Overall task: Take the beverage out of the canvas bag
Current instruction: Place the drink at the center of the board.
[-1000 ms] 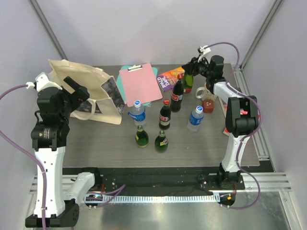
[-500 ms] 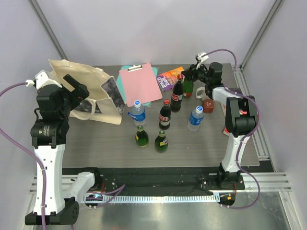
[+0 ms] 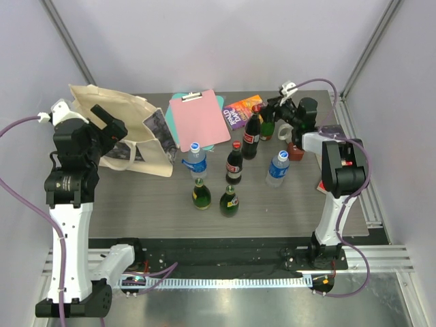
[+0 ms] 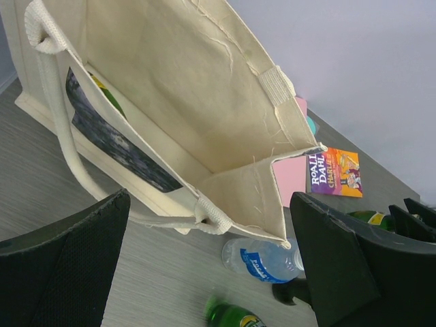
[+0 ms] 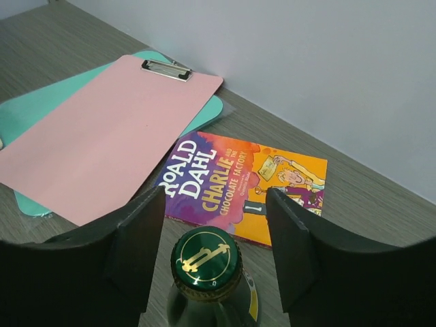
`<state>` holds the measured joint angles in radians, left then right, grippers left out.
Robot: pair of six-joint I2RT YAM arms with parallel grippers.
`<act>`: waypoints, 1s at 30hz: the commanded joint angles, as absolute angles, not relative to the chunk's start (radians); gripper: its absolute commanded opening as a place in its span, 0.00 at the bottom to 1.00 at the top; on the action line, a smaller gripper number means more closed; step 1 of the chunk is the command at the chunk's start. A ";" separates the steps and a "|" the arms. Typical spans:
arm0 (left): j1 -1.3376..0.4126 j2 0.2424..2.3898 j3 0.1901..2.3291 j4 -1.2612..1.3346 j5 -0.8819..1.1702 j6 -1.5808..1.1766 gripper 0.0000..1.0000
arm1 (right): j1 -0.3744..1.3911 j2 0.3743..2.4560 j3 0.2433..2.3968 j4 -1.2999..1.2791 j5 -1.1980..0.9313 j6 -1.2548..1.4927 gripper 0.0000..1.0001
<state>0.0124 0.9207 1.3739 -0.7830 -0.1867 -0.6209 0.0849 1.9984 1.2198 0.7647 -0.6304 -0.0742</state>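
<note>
The canvas bag (image 3: 126, 129) lies at the table's back left, its mouth facing left and its dark print (image 4: 109, 136) on the near side. My left gripper (image 3: 109, 124) hangs open just above it; in the left wrist view the wide-open gripper (image 4: 210, 204) frames the bag's cream inside. A bit of green and yellow (image 4: 107, 95) shows by the print; I cannot tell what it is. At the back right, a green beverage bottle (image 3: 267, 122) stands on the table. My right gripper (image 5: 214, 204) is open, its fingers apart on either side of the gold-marked cap (image 5: 204, 262).
Several more bottles stand mid-table: two cola (image 3: 251, 139), two water (image 3: 196, 160), two green (image 3: 201, 194). A pink clipboard (image 3: 201, 119) on a teal one and a Roald Dahl book (image 3: 242, 112) lie at the back. A mug and a red-brown jar (image 3: 296, 150) are under the right arm.
My right gripper lowered the green bottle to the table and opened off its neck. The left arm barely shifted.
</note>
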 commanded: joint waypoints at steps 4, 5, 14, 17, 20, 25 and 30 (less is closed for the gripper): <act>0.009 0.920 1.408 -0.736 -0.187 -0.621 1.00 | 0.074 1.849 1.187 0.864 -0.643 -0.080 0.72; 0.009 0.923 1.407 -0.735 -0.184 -0.623 1.00 | 0.071 1.826 1.184 0.851 -0.643 -0.078 0.72; 0.011 0.943 1.445 -0.638 -0.048 -0.679 1.00 | 0.041 1.715 1.484 0.208 -0.615 -0.190 0.98; 0.009 0.956 1.472 -0.612 -0.020 -0.696 1.00 | 0.032 1.672 1.552 0.067 -0.644 -0.257 1.00; 0.012 0.965 1.494 -0.612 0.034 -0.675 1.00 | 0.031 1.631 1.636 -0.097 -0.739 -0.310 1.00; 0.009 0.971 1.490 -0.687 0.022 -0.673 1.00 | 0.081 1.632 1.822 -0.323 -0.943 -0.276 1.00; 0.011 0.948 1.480 -0.773 -0.081 -0.667 1.00 | 0.247 1.595 1.825 -0.437 -0.959 -0.349 1.00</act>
<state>0.0124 0.9665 1.4712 -0.7151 -0.0120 -0.6735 0.1173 1.6421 1.8008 -0.2611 -0.8753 -0.2722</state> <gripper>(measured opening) 0.996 0.996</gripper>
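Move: Between the right hand's already parted fingers stands the green bottle, practically in line, its middle about 5 cm below. From that hand the tall cola bottle is some 8 cm back and 7 cm left, the mug 12 cm right and 1 cm back, the red dice 11 cm right and 7 cm back. From the left hand the green bottle lies about 26 cm ahead, 54 cm right and 24 cm below; the canvas bag is about 20 cm straight ahead, 22 cm below. Rising clear of the green bottle, the right hand climbs about 23 cm while drawing back some 11 cm, its fingers spreading from part open to fully wide. It edges slightly right at first, then swings left late on, with the wrist turning counter-clockwise. The empty left hand, near the bag, lifts about 5 cm and shifts 3 cm right, turning slightly clockwise. ##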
